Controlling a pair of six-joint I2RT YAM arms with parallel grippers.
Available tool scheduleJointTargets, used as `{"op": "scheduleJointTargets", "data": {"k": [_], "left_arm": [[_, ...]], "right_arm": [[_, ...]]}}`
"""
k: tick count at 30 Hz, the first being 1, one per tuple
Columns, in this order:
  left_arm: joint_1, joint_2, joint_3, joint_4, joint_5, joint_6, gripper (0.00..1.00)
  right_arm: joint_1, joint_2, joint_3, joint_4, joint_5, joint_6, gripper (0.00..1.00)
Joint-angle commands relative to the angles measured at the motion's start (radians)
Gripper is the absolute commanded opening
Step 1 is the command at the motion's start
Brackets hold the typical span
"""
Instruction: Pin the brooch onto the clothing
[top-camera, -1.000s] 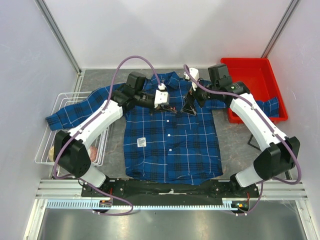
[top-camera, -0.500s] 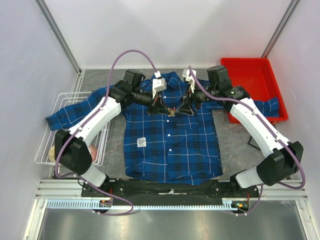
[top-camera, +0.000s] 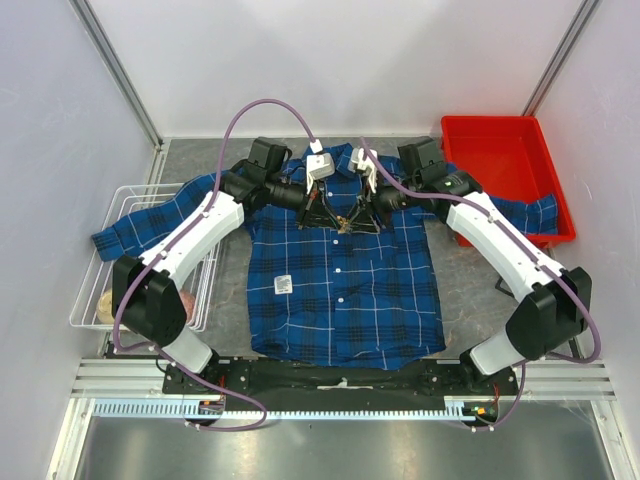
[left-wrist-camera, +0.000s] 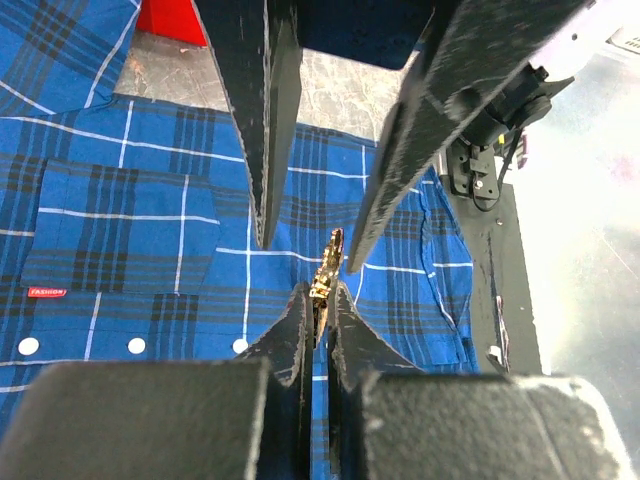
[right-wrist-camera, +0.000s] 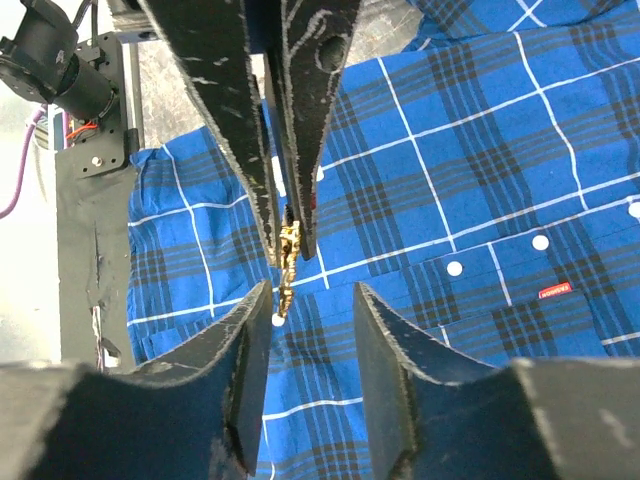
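Observation:
The blue-and-black plaid shirt (top-camera: 340, 275) lies flat, collar at the far side. My left gripper (left-wrist-camera: 320, 297) is shut on the small gold brooch (left-wrist-camera: 326, 268) and holds it edge-on just above the shirt's upper chest. The brooch also shows in the right wrist view (right-wrist-camera: 289, 262) and the top view (top-camera: 343, 224). My right gripper (right-wrist-camera: 312, 290) is open, its fingertips facing the left gripper's, with the brooch's free end just beside its left fingertip. The chest pocket (left-wrist-camera: 115, 225) lies to the left in the left wrist view.
A red bin (top-camera: 505, 172) stands at the back right with one sleeve draped over its rim. A white wire basket (top-camera: 120, 255) stands at the left under the other sleeve. A white label (top-camera: 283, 285) lies on the shirt front.
My right gripper has moved left toward the shirt's middle and now faces the left gripper tip to tip. The left gripper shifted slightly right with the brooch.

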Motion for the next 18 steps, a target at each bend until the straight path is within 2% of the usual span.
{"op": "scheduleJointTargets", "data": {"k": [1,4,5,6,8,10,12,13,18], "left_arm": [[-0.001,-0.003,0.036,0.011,0.041,-0.035,0.04],[-0.001,-0.002,0.035,0.011,0.038,-0.036,0.05],[-0.001,-0.003,0.036,0.007,0.037,-0.036,0.08],[-0.001,-0.002,0.038,0.007,0.035,-0.039,0.11],[0.008,-0.003,0.038,0.005,0.038,-0.05,0.25],[0.023,-0.006,0.035,0.016,0.052,-0.067,0.39],[0.052,-0.019,0.027,0.034,0.077,-0.075,0.44],[0.062,-0.026,0.021,0.045,0.084,-0.078,0.51],[0.102,-0.112,-0.089,0.178,0.147,-0.084,0.55]], "right_arm": [[0.004,0.018,0.038,0.013,-0.027,-0.004,0.42],[0.004,0.027,0.046,0.024,-0.041,0.005,0.29],[0.004,0.029,0.05,0.024,-0.044,0.011,0.24],[0.003,0.029,0.052,0.024,-0.047,0.013,0.13],[0.003,0.027,0.053,0.024,-0.049,0.016,0.0],[0.003,0.023,0.052,0.022,-0.049,0.015,0.0],[0.001,0.015,0.047,0.022,-0.052,0.015,0.0],[-0.002,0.015,0.046,0.022,-0.055,0.016,0.0],[-0.01,0.024,0.056,0.022,-0.102,0.041,0.0]]}}
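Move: My left fingers hold the brooch by one end, its middle about 2 cm to that hand's right and level with it. From my right hand, half open around its free end, the brooch's middle is roughly 1 cm back and 1 cm to the left, at the same height. Some 22 cm below lies the shirt: its red label is about 15 cm ahead of the right hand and straight in line sideways, its white patch roughly 15 cm to the left, level with it. I hand the brooch over in mid-air: my right hand stays almost in place, settling about half a centimetre lower, and shuts its fingers fully to pinch the brooch's free end. As they shut, I open my left fingers to about half, let go, and start backing that hand off to the left and forward, rising slightly, about 2.5 cm in all. ##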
